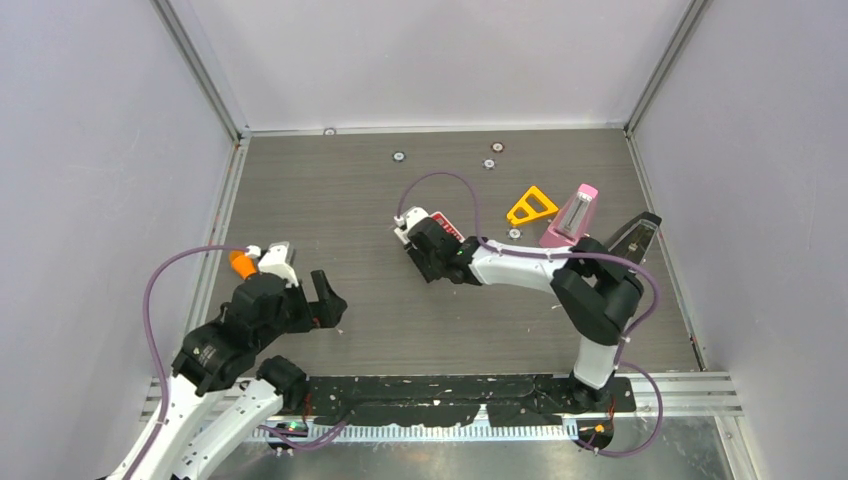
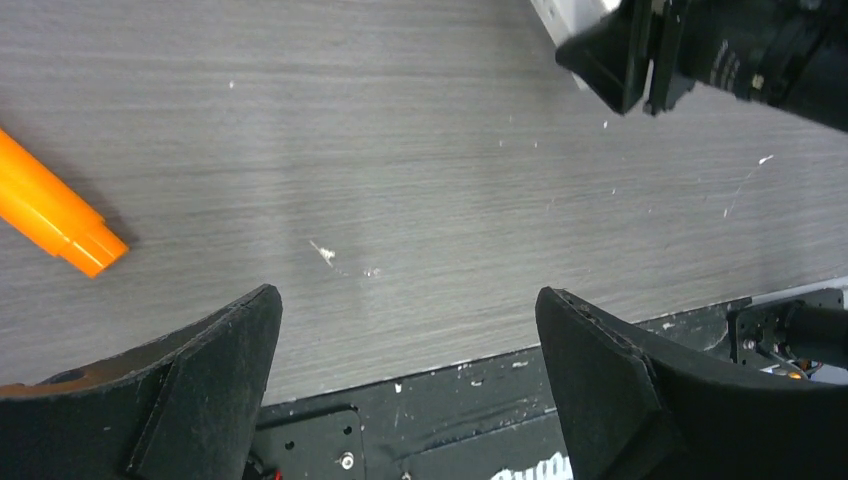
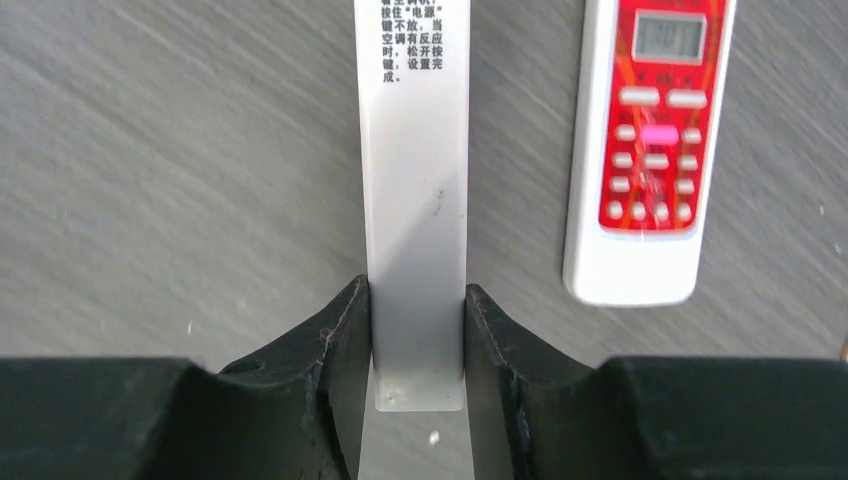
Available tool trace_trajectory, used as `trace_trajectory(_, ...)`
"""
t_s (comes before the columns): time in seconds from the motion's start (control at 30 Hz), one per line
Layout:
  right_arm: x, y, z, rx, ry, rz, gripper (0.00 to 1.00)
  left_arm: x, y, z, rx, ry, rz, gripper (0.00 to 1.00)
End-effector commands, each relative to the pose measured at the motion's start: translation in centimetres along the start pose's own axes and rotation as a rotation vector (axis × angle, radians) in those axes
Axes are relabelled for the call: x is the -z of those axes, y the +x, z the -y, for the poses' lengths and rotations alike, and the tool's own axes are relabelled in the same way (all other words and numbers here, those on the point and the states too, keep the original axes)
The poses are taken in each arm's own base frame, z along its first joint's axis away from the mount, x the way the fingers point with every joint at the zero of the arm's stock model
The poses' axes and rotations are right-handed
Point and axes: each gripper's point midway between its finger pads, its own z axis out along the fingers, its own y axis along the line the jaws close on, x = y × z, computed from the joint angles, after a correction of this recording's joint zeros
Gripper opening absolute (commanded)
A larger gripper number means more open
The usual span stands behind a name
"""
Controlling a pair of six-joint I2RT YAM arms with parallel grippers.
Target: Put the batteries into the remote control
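My right gripper (image 3: pixel 415 288) is shut on the near end of a slim white box, whose upper part carries printed Chinese text. A remote control (image 3: pixel 650 150), with a red face, a small screen and white buttons, lies flat just to its right. From above, the right gripper (image 1: pixel 415 238) sits mid-table with that red remote (image 1: pixel 446 226) beside it. My left gripper (image 2: pixel 407 292) hangs wide open over bare table at the near left, nothing between its fingers. The batteries are out of view.
A big orange cone-ended stick (image 2: pixel 55 215) lies left of the left gripper. A yellow triangle (image 1: pixel 531 207), a pink-topped object (image 1: pixel 572 218) and a black piece (image 1: pixel 640 232) sit at the back right. The black base plate (image 2: pixel 420 420) runs along the near edge.
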Motion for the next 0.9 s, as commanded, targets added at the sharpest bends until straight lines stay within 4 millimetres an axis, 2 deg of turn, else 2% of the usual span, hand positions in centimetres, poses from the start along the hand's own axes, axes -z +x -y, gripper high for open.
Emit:
trace_trajectory(0.0,-2.0,-2.4,-0.6,0.033,-0.005,0.03,0.2,0.5,1.2,0.1,0.054,-0.022,-0.089,1.0)
trace_trajectory(0.03,-2.2,-2.8,-0.7,0.03,-0.01,0.03,0.2,0.5,1.4,-0.2,0.071,-0.048,-0.102,1.0)
trace_trajectory(0.2,-3.5,-2.4,-0.4,0.001,0.006,-0.007,0.21,0.7,2.0,-1.6,0.133,-0.144,-0.129,1.0)
trace_trajectory(0.27,-3.6,-2.5,-0.3,-0.011,0.01,-0.013,0.26,0.9,1.8,-2.0,0.141,-0.17,-0.12,1.0)
trace_trajectory(0.33,-3.5,-2.7,-0.2,-0.022,0.016,-0.02,0.44,1.2,1.0,-2.0,0.102,-0.16,-0.085,1.0)
trace_trajectory(0.37,-3.3,-2.5,-0.1,-0.021,0.017,-0.03,0.55,1.4,0.5,-2.4,0.07,-0.17,-0.06,1.0)
trace_trajectory(0.4,-3.2,-2.4,-0.1,-0.023,0.014,-0.032,0.62,1.6,0.1,-3.0,0.062,-0.195,-0.032,1.0)
trace_trajectory(0.43,-2.6,-3.0,-0.1,-0.027,0.007,-0.015,0.73,1.8,-0.3,-3.8,0.065,-0.23,0.003,1.0)
trace_trajectory(0.47,-2.3,-2.9,-0.1,-0.034,0.003,-0.012,0.78,1.9,-0.6,-3.8,0.071,-0.221,0.035,1.0)
trace_trajectory(0.5,-1.4,-3.8,0.0,-0.045,-0.002,0.021,0.88,1.8,-0.9,-3.5,0.07,-0.188,0.062,1.0)
trace_trajectory(0.53,-1.0,-4.0,0.1,-0.055,-0.005,0.029,0.92,1.9,-1.0,-2.9,0.062,-0.14,0.083,1.0)
trace_trajectory(0.57,0.2,-5.0,0.2,-0.067,-0.011,0.064,1.0,2.0,-1.1,-2.3,0.061,-0.095,0.101,1.0)
trace_trajectory(0.6,0.8,-5.3,0.4,-0.077,-0.013,0.076,0.98,2.2,-1.1,-1.6,0.053,-0.045,0.11,1.0)
trace_trajectory(0.63,2.3,-6.3,0.7,-0.088,-0.017,0.108,0.96,2.5,-1.2,-1.0,0.044,-0.005,0.117,1.0)
trace_trajectory(0.67,3.2,-6.3,0.9,-0.094,-0.014,0.106,0.96,3.0,-1.4,-0.8,0.038,0.014,0.126,1.0)
trace_trajectory(0.7,5.1,-7.4,1.3,-0.108,-0.015,0.144,0.96,3.4,-1.6,-0.8,0.033,0.016,0.135,1.0)
trace_trajectory(0.73,5.9,-6.8,1.6,-0.117,-0.008,0.132,0.95,3.8,-1.7,-1.0,0.029,0.007,0.142,1.0)
trace_trajectory(0.77,8.0,-7.8,2.1,-0.136,-0.013,0.18,0.95,4.3,-1.9,-1.3,0.026,-0.005,0.146,1.0)
trace_trajectory(0.8,10.0,-7.6,2.7,-0.158,-0.007,0.202,0.95,4.6,-2.0,-1.5,0.02,-0.014,0.148,1.0)
trace_trajectory(0.83,10.8,-6.8,3.3,-0.177,0.013,0.202,0.95,5.1,-2.2,-1.5,0.015,-0.014,0.154,1.0)
trace_trajectory(0.87,13.3,-7.0,4.2,-0.197,0.025,0.238,0.95,5.6,-2.3,-1.6,0.009,-0.016,0.159,1.0)
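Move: The right hand holds the white remote low over the table. The spot it is bound for, measured at the remote's middle, is about 6 cm ahead of this hand, 5 cm left and 3 cm down. The red remote lies roughly 10 cm ahead and 3 cm right, the poker chip 10 ahead and 17 right, the yellow triangle 17 ahead and 21 right, all some 4 cm lower. From the left hand, that spot is about 20 cm ahead, 13 right and 17 below. Still pinched near its closer end, the white remote is set down beside the red one as the right hand eases about 2 cm down, forward and left; there the hand pauses, the fingers open wide and let go, and it lifts quickly some 10 cm, drifting slightly back and right. The empty left hand, open throughout, dips, then rises while edging about 3 cm left and 2 cm back. ##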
